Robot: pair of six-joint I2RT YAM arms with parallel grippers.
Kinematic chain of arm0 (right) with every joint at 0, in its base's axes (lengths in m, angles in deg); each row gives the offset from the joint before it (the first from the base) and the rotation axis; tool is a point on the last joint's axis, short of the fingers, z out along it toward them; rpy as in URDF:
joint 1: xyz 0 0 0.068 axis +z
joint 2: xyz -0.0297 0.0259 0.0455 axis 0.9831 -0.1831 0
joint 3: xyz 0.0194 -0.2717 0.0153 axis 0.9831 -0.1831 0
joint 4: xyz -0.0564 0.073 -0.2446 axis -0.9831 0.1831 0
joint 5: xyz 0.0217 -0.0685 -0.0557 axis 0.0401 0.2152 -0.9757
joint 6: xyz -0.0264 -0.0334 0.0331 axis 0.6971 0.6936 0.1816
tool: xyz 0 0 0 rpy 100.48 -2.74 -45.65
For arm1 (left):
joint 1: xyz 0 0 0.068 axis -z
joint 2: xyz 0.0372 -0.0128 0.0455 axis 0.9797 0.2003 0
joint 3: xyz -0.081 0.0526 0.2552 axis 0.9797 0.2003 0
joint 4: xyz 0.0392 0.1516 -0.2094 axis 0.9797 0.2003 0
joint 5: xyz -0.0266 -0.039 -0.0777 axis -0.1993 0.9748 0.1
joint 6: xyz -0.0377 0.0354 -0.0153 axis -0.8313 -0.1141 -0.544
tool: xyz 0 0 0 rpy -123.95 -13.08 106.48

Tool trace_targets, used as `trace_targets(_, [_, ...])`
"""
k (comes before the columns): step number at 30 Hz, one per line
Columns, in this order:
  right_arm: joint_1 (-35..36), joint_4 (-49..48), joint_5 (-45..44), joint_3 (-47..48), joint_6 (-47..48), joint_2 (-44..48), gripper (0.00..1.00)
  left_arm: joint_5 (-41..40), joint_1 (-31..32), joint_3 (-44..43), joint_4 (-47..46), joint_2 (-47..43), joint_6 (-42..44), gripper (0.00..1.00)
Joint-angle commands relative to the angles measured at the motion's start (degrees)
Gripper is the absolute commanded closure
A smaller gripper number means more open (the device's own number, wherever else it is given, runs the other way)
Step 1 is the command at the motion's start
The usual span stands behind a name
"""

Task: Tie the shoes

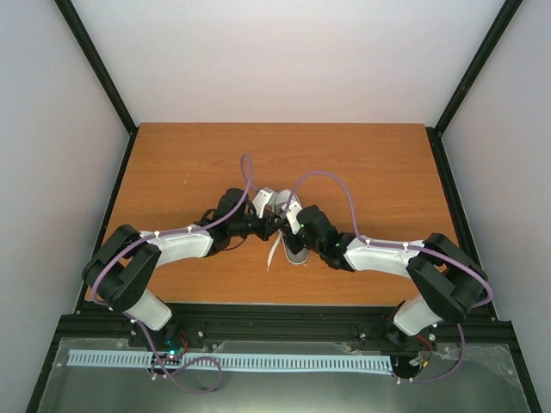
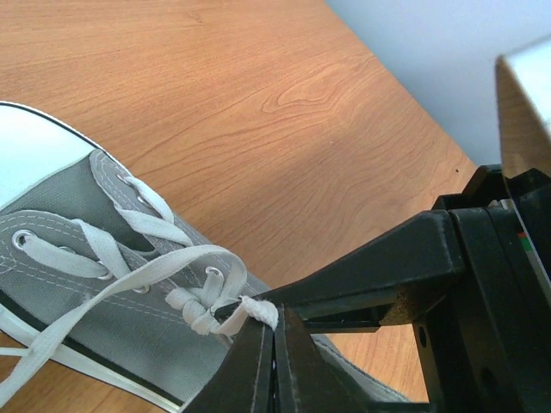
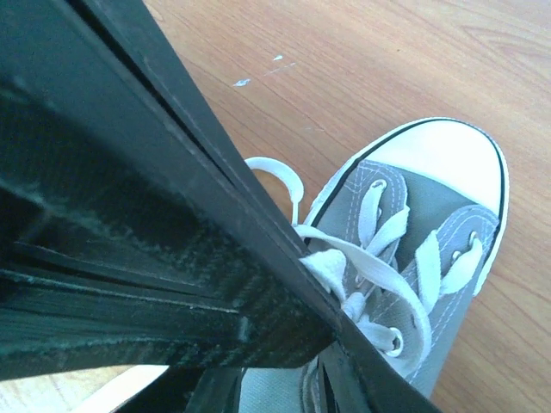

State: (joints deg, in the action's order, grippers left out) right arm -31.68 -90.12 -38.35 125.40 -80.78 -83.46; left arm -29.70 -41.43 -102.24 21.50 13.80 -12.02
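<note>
The grey shoe (image 1: 297, 251) with a white toe cap lies at the table's middle, toe pointing away. My left gripper (image 1: 274, 225) reaches in from the left. In the left wrist view this gripper (image 2: 275, 331) is shut on a bit of white lace (image 2: 251, 311) beside the knot over the shoe (image 2: 52, 258). My right gripper (image 1: 291, 225) comes in from the right over the tongue. In the right wrist view its jaws (image 3: 344, 331) stand a little apart, still closing, above the shoe (image 3: 448, 206).
The wooden table (image 1: 189, 163) is fenced by black frame posts and pale walls. A loose lace end (image 1: 274, 251) trails off the shoe toward the near edge. Purple cables loop over both arms.
</note>
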Motion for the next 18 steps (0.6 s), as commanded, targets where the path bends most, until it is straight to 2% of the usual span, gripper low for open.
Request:
trace_targets(1, [0.22,-6.4,-3.66,1.98,-0.47,-0.4,0.78,2.33,0.65,-1.29,-0.14,0.87,0.07,0.99])
trace_targets(4, [0.22,-6.38,-4.64,1.98,-0.81,-0.64,0.85,2.26,0.68,-1.41,-0.06,0.92,0.16,0.99])
trace_targets(12, [0.22,-6.66,-6.74,1.8,-1.75,-1.32,0.97,2.2,0.69,-1.48,-0.06,1.24,0.24,0.99])
trace_targets(18, [0.22,-7.08,-7.11,1.5,-1.97,-1.33,0.97,1.78,0.69,-1.43,-0.03,1.06,-0.05,0.97])
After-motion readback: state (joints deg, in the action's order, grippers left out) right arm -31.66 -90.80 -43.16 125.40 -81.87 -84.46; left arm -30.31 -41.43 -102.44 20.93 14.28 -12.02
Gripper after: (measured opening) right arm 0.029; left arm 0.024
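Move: The lace held in the left fingertips is about 1 cm ahead of the right hand and 1 cm to its left, roughly level with it. From the left hand, it is right at the fingertips. The shoe's middle lies about 2 cm to the right hand's right and 4 cm below, neither ahead nor back. Its white toe cap is some 8 cm straight ahead and 5 cm down, and the loose lace tail about 6 cm back and 3 cm left, some 6 cm down. Forward and to its own right by a little under 1.5 cm in all, turning about 5 degrees clockwise, the right hand closes its part-open fingers to shut, seeming to pinch the lace just by the left gripper's tip. The left hand stays put over the laces, keeping its shut grip on the lace. ##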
